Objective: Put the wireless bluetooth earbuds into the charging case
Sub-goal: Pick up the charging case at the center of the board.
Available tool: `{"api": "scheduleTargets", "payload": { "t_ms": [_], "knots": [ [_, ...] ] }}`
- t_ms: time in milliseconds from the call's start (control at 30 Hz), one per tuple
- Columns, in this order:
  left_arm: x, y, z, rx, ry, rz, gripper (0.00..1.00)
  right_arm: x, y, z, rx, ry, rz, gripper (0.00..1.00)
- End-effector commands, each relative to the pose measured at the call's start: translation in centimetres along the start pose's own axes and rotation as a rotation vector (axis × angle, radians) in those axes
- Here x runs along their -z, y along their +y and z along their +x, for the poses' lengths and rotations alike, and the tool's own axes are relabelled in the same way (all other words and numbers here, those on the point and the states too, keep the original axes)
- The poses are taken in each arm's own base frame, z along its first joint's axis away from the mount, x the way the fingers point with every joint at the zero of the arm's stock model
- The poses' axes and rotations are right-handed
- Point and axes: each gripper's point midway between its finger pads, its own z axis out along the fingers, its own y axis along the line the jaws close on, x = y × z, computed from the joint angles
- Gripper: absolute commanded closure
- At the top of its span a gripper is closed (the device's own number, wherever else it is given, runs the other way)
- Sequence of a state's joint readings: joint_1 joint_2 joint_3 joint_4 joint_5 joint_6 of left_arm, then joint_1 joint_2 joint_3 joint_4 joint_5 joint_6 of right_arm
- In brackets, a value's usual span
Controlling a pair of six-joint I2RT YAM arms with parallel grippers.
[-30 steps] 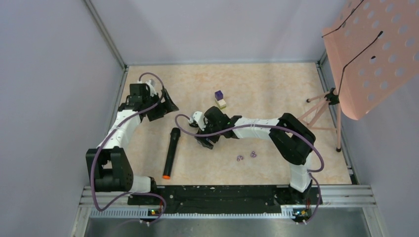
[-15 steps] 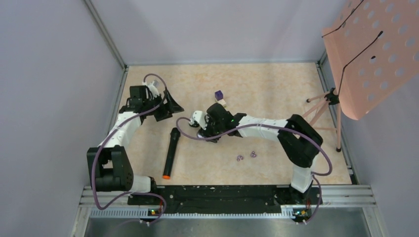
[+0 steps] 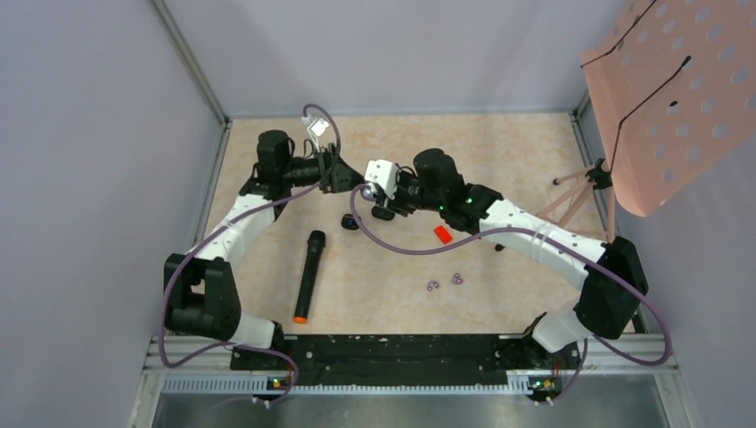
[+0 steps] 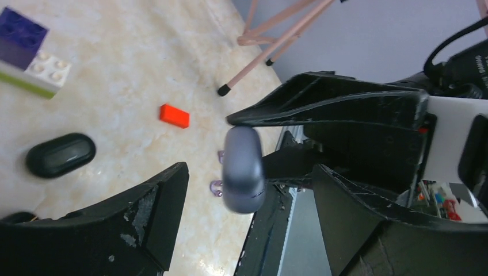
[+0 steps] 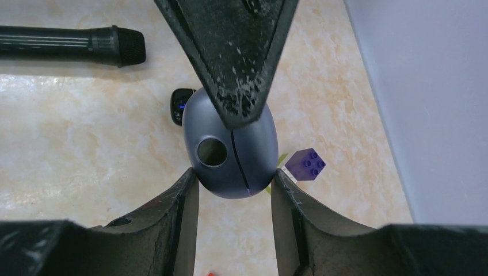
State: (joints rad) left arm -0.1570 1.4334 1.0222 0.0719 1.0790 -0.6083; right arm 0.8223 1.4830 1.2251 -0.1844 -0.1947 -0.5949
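The charging case point(image 5: 230, 150) is a grey-blue egg shape with a seam and a round hole. It hangs above the table with my right gripper point(image 5: 234, 175) shut on its sides. In the left wrist view the case point(image 4: 243, 169) sits in the wide gap of my open left gripper point(image 4: 250, 178), touching neither finger. From above, the left gripper point(image 3: 343, 174) and the right gripper point(image 3: 370, 191) meet tip to tip at mid-table. Two black rounded things point(image 4: 60, 154), too big to be earbuds, lie on the table below point(image 3: 349, 222).
A black microphone point(image 3: 308, 275) with an orange end lies front left. A red block point(image 3: 442, 234) and two pale purple rings point(image 3: 446, 282) lie right of centre. A purple-and-cream brick point(image 5: 308, 164) sits beneath the grippers. A pink music stand point(image 3: 660, 98) fills the right side.
My right gripper closed on the case at the table, then lifted it up and toward the back. The left gripper swung right to meet it and now straddles the case.
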Motion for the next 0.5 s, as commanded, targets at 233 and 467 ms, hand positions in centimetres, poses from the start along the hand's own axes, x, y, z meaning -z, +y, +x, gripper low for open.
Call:
{"api": "scheduleTargets", "payload": {
  "t_ms": [233, 467],
  "knots": [
    [-2.2, -2.4, -0.9, -0.079, 0.081, 0.145, 0.27, 0.8, -2.8, -3.0, 0.017, -0.044, 0.098, 0.71],
    [-2.9, -2.2, -0.6, -0.067, 0.118, 0.178, 0.42, 1.1, -3.4, -3.3, -0.018, -0.053, 0.128, 0.71]
  ]
}}
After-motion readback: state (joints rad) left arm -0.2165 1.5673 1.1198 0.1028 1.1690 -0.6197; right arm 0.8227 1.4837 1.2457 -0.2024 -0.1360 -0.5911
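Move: The charging case, pinched at the right hand's fingertips, lies about 4 cm to the right of the left hand point, level fore and aft and about 1 cm lower. On the table some 22 cm below the left hand, the black oval case is about 7 cm ahead and 6 cm right, and the black square box 5 cm ahead and 3 cm left. From the right hand, the charging case is about 1 cm ahead, 1 cm left and 1 cm below. Rightward, quickly at first and then slowing, the left hand slides its open fingers about 2.5 cm farther around the charging case, turning some 10 degrees clockwise. Its fingers close by about a quarter of their opening, without yet gripping. The right hand keeps its pinch on the case and drifts forward only about 1 cm. ##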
